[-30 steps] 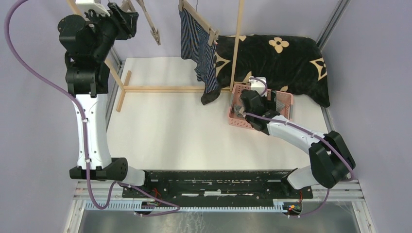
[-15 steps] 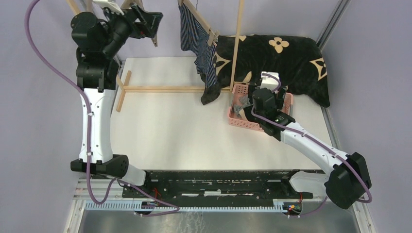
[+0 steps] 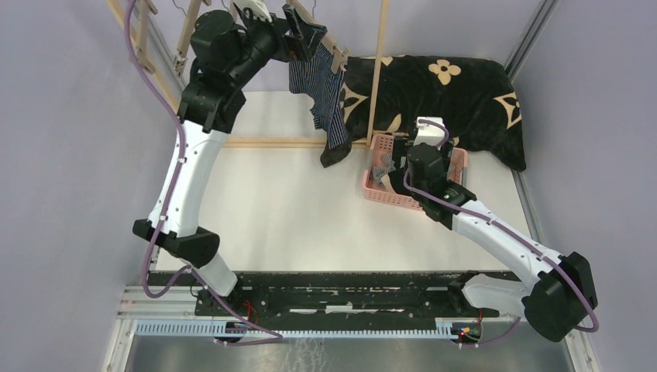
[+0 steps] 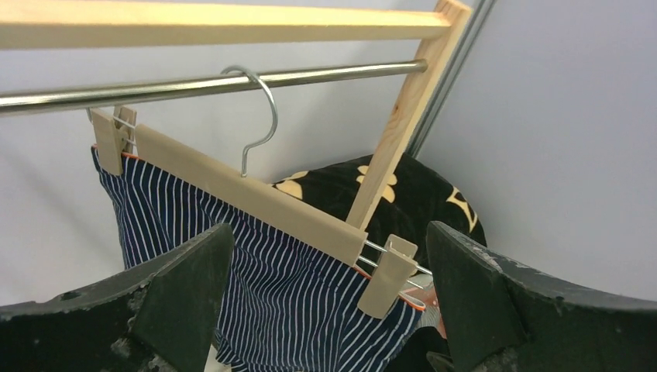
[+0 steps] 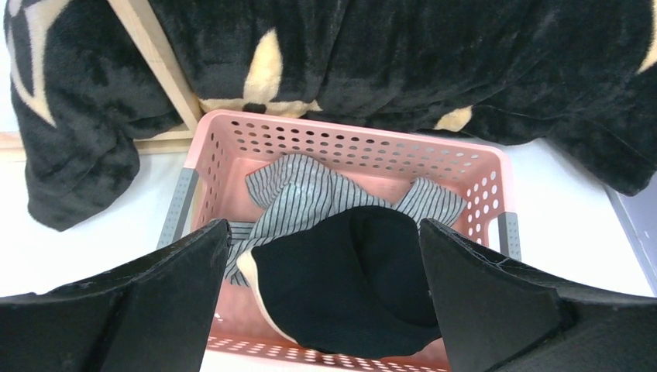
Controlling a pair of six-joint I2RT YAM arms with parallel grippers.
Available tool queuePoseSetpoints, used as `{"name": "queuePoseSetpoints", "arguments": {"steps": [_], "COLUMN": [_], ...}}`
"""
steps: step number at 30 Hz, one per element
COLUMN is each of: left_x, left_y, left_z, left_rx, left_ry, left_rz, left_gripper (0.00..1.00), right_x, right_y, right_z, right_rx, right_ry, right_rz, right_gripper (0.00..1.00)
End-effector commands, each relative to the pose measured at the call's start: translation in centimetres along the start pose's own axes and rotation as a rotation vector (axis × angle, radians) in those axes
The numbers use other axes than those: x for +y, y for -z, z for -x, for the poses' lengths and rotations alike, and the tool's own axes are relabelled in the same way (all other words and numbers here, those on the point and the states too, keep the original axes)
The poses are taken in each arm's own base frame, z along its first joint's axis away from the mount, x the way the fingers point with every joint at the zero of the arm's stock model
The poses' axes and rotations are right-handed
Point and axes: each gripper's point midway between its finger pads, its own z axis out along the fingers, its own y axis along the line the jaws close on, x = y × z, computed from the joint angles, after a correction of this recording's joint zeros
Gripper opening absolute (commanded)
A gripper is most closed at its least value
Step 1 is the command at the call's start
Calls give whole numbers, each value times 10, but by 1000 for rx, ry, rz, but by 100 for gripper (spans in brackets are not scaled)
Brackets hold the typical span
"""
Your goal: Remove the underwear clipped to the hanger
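Observation:
One pair of underwear, dark navy with thin stripes (image 4: 271, 294), hangs from two clips on a wooden hanger (image 4: 256, 198) hooked on the metal rail (image 4: 155, 87). My left gripper (image 4: 329, 232) is open and faces the hanger's right half, its fingers either side of the right clip (image 4: 387, 275) without touching it. From above, the left gripper (image 3: 306, 35) is up at the hanger, above the navy underwear (image 3: 319, 85). My right gripper (image 5: 321, 225) hovers open and empty over the pink basket (image 5: 349, 143), which holds grey striped underwear (image 5: 310, 194) and black underwear (image 5: 349, 279).
A black flower-patterned blanket (image 3: 457, 93) lies behind the basket (image 3: 376, 190). The rack's wooden upright (image 3: 377, 70) stands between hanger and blanket, and its base bar (image 3: 263, 142) crosses the white table. Empty hangers (image 3: 190, 23) hang at the far left.
My left arm swung right from the empty hangers to the hanger with the navy underwear, and its jaws opened wide. My right arm shifted slightly over the basket, still open.

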Motion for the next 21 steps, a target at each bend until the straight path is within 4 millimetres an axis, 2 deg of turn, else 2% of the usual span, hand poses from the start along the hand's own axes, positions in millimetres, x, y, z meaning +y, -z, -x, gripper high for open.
{"name": "queuePoseSetpoints", "arguments": {"steps": [1, 7, 12, 15, 21], "left_x": [6, 11, 14, 13, 24], "left_y": [-8, -35, -55, -62, -67], "left_z": [11, -17, -27, -31, -39], "left_rx": [-55, -20, -15, -16, -5], "left_ry": [-66, -57, -43, -37, -49], "left_rz": [70, 124, 137, 141, 196], "left_gripper": [99, 99, 100, 99, 98], "right_x": [8, 4, 3, 1, -2], "right_y": [8, 17, 21, 22, 26], "right_z": [9, 17, 11, 8, 11], "right_rx": [-32, -50, -44, -39, -51], "right_ry": [-56, -72, -71, -60, -67], "right_rz": [77, 93, 113, 107, 112], "right_gripper": [99, 99, 98, 98, 98]}}
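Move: The middle of the hanger's wooden bar lies about 10 cm ahead of the open left hand, some 3 cm to its right and 5 cm below. Its near, right-hand clip is roughly 6 cm ahead, 7 cm right and 8 cm lower than the hand; the striped underwear hangs beneath the bar, about 10 cm ahead, 3 cm right and 17 cm below. From the right hand the bar is some 16 cm ahead, 22 cm left and 28 cm up. Left hand reaches forward and down, about 7 cm each, drifting 4 cm right towards the hanger bar, fingers open. ##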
